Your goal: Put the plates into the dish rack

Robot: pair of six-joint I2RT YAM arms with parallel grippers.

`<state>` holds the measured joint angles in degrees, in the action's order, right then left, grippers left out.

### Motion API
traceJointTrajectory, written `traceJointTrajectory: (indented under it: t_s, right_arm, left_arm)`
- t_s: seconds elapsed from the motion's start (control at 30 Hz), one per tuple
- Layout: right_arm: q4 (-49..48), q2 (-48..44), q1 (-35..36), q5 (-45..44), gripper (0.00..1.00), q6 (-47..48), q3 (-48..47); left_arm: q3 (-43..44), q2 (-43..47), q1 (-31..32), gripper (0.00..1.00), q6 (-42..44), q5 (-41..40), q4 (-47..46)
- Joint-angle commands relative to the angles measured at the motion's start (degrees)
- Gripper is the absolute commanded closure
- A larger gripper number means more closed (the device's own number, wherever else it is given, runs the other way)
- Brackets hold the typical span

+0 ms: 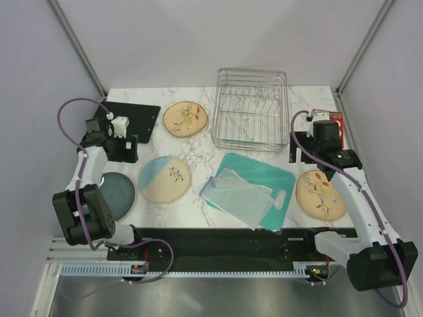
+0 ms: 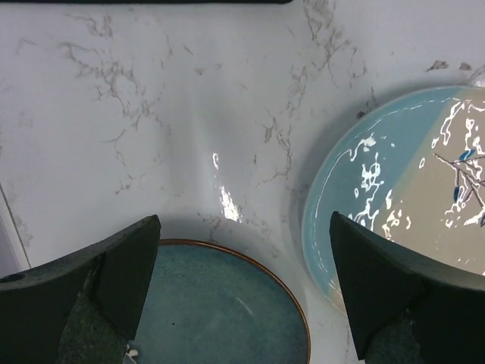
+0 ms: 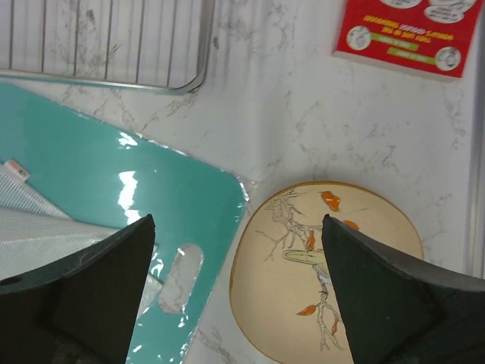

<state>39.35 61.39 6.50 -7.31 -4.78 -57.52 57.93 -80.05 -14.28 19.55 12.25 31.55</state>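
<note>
The silver wire dish rack [image 1: 251,109] stands empty at the back centre. One tan sprig plate [image 1: 186,118] lies left of it and another [image 1: 320,194] lies at the right. The cream-and-light-blue plate [image 1: 166,178] and the dark grey-blue plate [image 1: 119,193] lie at the left. My left gripper [image 1: 124,153] is open and empty above the table, with the dark plate [image 2: 220,303] and the cream-blue plate [image 2: 402,189] below it. My right gripper [image 1: 305,153] is open and empty above the right tan plate [image 3: 333,280], near the rack's corner [image 3: 106,45].
A teal cutting board [image 1: 254,188] with a clear bag on it lies in the middle, its handle end [image 3: 114,174] beside the right tan plate. A red-and-white card [image 3: 402,30] lies at the back right. A black mat [image 1: 135,117] lies at the back left.
</note>
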Motion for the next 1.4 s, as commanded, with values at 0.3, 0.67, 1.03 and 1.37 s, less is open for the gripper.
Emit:
traceJointTrajectory:
  t_s: [0.3, 0.67, 1.03, 1.37]
  right_arm:
    - [-20.35, -0.40, 8.33, 36.76, 0.02, -1.02, 7.50]
    - [-42.77, 15.06, 24.43, 39.74, 0.02, -11.30, 9.18]
    - [-58.77, 41.33, 34.09, 36.41, 0.02, -22.38, -3.30]
    - [-57.11, 52.87, 39.11, 34.56, 0.02, -28.27, -9.36]
  left_arm:
    - [10.00, -17.66, -0.75, 0.18, 11.64, 12.45, 8.60]
    - [7.28, -20.84, -0.92, 0.33, 20.79, 9.89, 14.76]
    - [7.28, -22.60, -0.83, 0.44, 22.37, 11.74, 17.84]
    - [7.20, -22.08, -0.83, 0.57, 22.90, 14.46, 21.01]
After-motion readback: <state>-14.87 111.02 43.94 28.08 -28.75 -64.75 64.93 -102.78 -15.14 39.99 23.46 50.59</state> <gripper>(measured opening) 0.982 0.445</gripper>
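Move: The blue-and-beige plate lies about 14 cm right of the left gripper, 8 cm back and 11 cm below. From that gripper the dark plate is 14 cm back and 3 cm left, the black mat 12 cm ahead, both 11 cm down. The right gripper has the blue-and-beige plate 50 cm left, 5 cm back, 18 cm below; the cloth lies 23 cm left and 11 cm back of that gripper, the dish rack 19 cm left and 19 cm ahead. Sweep the open right gripper some 40 cm left, past the near side of the dish rack, swinging its fingers round to point left and lowering it mainly in the second half, up to the blue-and-beige plate's right side. Meanwhile bring the left gripper about 9 cm down, back and slightly right to the plate's left rim, tipping its fingers steeper and narrowing them to about half. ##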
